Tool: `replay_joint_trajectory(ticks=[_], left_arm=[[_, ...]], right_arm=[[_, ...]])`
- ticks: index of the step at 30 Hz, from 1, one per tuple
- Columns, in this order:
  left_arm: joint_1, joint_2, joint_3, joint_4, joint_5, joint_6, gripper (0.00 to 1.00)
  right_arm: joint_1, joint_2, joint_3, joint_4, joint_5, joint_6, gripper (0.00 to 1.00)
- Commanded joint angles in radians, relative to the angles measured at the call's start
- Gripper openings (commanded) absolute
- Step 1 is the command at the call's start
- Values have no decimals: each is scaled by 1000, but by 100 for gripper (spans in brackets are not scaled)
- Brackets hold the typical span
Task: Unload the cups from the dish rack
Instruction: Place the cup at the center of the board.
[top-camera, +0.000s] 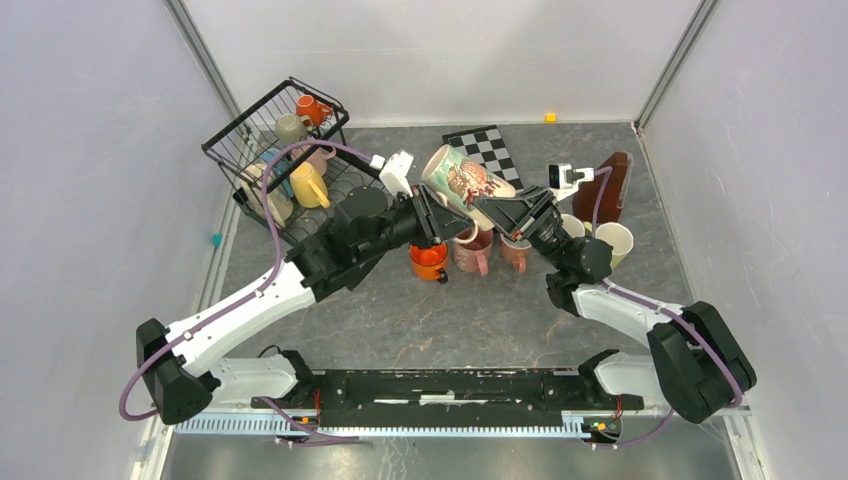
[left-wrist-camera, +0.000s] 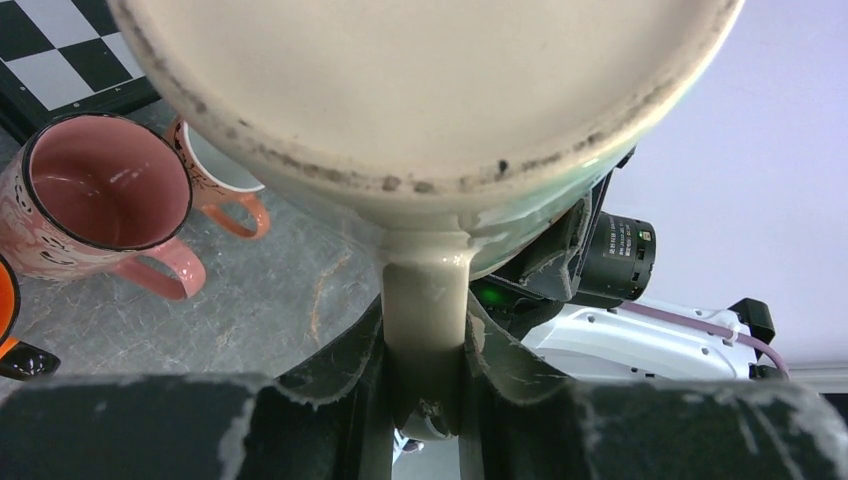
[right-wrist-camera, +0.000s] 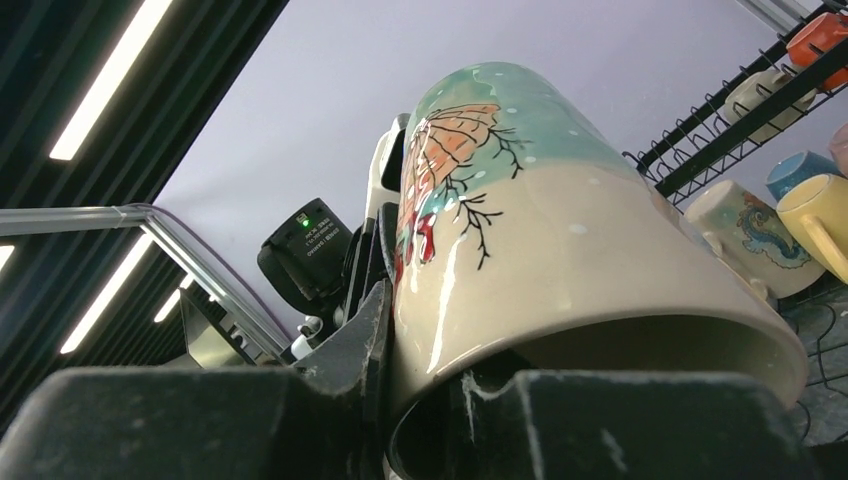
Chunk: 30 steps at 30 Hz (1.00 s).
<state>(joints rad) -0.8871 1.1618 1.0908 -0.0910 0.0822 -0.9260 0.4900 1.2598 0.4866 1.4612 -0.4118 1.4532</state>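
Observation:
A big cream and teal cup (top-camera: 462, 178) with a painted picture hangs tilted in the air over the table's middle. My left gripper (top-camera: 441, 216) is shut on its handle (left-wrist-camera: 424, 310), which fills the gap between the fingers of the left gripper (left-wrist-camera: 425, 345). My right gripper (top-camera: 491, 208) meets the cup (right-wrist-camera: 540, 230) from the other side: one finger lies on the outer wall and the other inside the rim, so the right gripper (right-wrist-camera: 440, 385) is shut on the wall. The black wire dish rack (top-camera: 232, 135) at the back left holds several cups, among them yellow (top-camera: 308, 186) and orange (top-camera: 312, 107).
Below the held cup stand an orange mug (top-camera: 430, 262) and two pink mugs (top-camera: 472, 250) (top-camera: 515, 251). Cream cups (top-camera: 613, 240) and a brown object (top-camera: 613, 183) sit at the right. A checkerboard (top-camera: 487, 146) lies at the back. Grey walls close in on both sides.

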Motion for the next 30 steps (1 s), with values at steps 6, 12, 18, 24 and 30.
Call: replay_joint_trajectory(ticks=[6, 12, 18, 24, 30], left_arm=[[-7, -84, -24, 72, 5, 32, 71], [-7, -146, -52, 11, -10, 72, 100], [-7, -215, -59, -88, -36, 137, 100], [-7, -273, -48, -175, -60, 200, 100], [-7, -276, -2, -241, -67, 259, 100]], right_arm=[[-2, -94, 17, -52, 79, -96, 0], [-3, -161, 55, -246, 90, -205, 0], [-3, -234, 134, -599, 92, -366, 0], [-6, -310, 302, -1125, 146, -608, 0], [-8, -342, 483, -1559, 244, -779, 0]])
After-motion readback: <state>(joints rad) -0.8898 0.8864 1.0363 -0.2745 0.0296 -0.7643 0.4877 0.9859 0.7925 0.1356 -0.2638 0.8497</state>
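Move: My right hand has the patterned cup by its rim, while my left still grips its handle; the cup's middle is some 6 cm ahead of my left hand, 4 cm to its right and 4 cm higher. The board's centre lies about 29 cm ahead of my right hand, 5 cm right and 37 cm below, or 31 cm ahead and 12 cm right of my left. From my right hand the pink mug is 7 cm ahead, 1 cm right; the orange mug 3 cm ahead, 10 cm left, both some 32 cm below. I open my left fingers wide to free the handle and draw that hand away, about 6 cm left, some back and a little up. My right hand keeps its pinch on the rim and carries the cup down about 7 cm and forward 4 cm towards the board, tipping its fingers down some 40 degrees from pointing up and left to nearly level. ##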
